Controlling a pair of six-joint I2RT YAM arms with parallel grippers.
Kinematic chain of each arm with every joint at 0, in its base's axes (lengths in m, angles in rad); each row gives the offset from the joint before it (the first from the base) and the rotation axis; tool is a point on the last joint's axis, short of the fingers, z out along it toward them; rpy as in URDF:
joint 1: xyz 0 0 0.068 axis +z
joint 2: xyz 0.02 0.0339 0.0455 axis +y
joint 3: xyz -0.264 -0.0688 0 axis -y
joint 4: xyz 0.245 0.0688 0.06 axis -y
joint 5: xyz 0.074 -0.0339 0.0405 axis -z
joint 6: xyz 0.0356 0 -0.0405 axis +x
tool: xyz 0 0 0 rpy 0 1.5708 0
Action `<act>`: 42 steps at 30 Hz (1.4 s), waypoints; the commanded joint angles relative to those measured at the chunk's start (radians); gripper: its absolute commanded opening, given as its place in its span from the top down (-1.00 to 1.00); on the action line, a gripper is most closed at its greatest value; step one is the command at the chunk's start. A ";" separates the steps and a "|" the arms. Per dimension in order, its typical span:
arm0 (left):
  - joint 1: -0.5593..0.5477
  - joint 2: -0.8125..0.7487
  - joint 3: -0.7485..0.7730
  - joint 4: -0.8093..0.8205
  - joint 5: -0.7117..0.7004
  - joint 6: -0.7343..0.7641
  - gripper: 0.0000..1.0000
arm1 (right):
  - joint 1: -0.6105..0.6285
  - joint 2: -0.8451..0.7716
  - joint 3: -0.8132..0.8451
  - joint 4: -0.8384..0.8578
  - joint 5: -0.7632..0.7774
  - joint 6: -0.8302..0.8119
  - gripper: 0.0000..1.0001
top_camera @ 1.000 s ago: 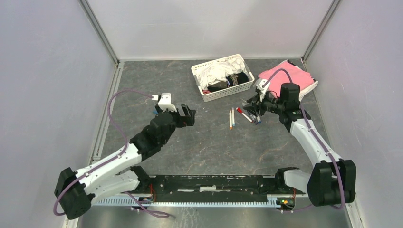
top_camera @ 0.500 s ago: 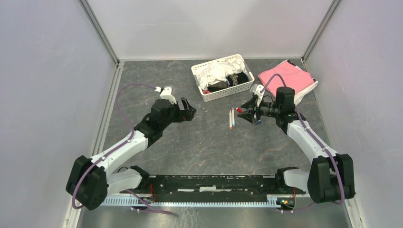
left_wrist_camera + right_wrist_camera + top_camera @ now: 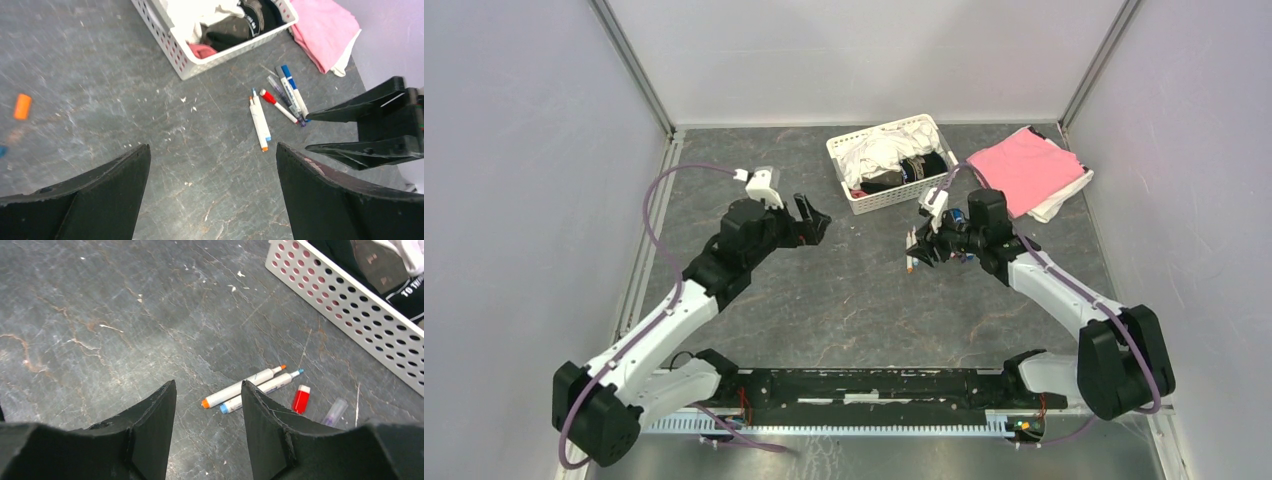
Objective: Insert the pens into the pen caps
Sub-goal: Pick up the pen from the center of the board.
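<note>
Two white pens lie side by side, one orange-ended (image 3: 242, 386) and one blue-ended (image 3: 265, 389); the top view shows this pair (image 3: 911, 252) too. My right gripper (image 3: 209, 383) hovers open just short of them, nothing between its fingers. A red-ended pen (image 3: 277, 105), a blue-ended pen (image 3: 293, 90) and a clear-ended one (image 3: 280, 91) lie beside the pair. My left gripper (image 3: 212, 146) stands wide open over bare table, left of the pens. An orange pen cap (image 3: 22, 106) lies far to the left in the left wrist view.
A white perforated basket (image 3: 864, 200) of clothes stands behind the pens. A folded pink cloth (image 3: 1029, 165) lies at the back right. Grey walls enclose the table on three sides.
My right gripper has moved left from the red and blue pens to the orange and blue pair, and its jaws have widened. My left arm has stretched farther back; its gripper stays open.
</note>
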 commanded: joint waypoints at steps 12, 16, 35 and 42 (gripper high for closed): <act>0.009 -0.230 0.059 -0.352 -0.226 0.245 -1.00 | 0.103 0.102 0.063 0.035 0.320 0.154 -0.13; 0.008 -0.231 0.052 -0.342 -0.224 0.234 -1.00 | 0.120 0.136 0.082 0.029 0.365 0.182 -0.14; 0.008 -0.218 0.047 -0.363 -0.256 0.210 -1.00 | 0.163 0.233 0.092 0.035 0.567 0.404 0.18; 0.009 -0.223 0.048 -0.363 -0.254 0.211 -1.00 | 0.177 0.293 0.114 0.056 0.566 0.418 0.30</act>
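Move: The right hand hovers open some 12 cm above the table, with the orange pen's middle about 6 cm ahead and 1 cm to its left. The blue pen lies against it, roughly 7 cm ahead and 1 cm right of the hand; the red marker is about 8 cm ahead and 7 cm right. The orange cap is some 9 cm ahead of the left hand, 15 cm left and 20 cm below; the blue cap about 5 cm ahead and 19 cm left. The right hand sinks about 8.5 cm towards the orange pen, easing forward over the first two thirds and then going almost straight down, while the wrist swings nearly 30 degrees clockwise and tips the fingers down, the gap between them narrowing late without closing on the pen. Meanwhile the left hand, fingers kept wide open and empty, shifts about 8 cm left and a little back, towards the orange cap, rising briefly before settling back to nearly its old height and then hardly moving. ##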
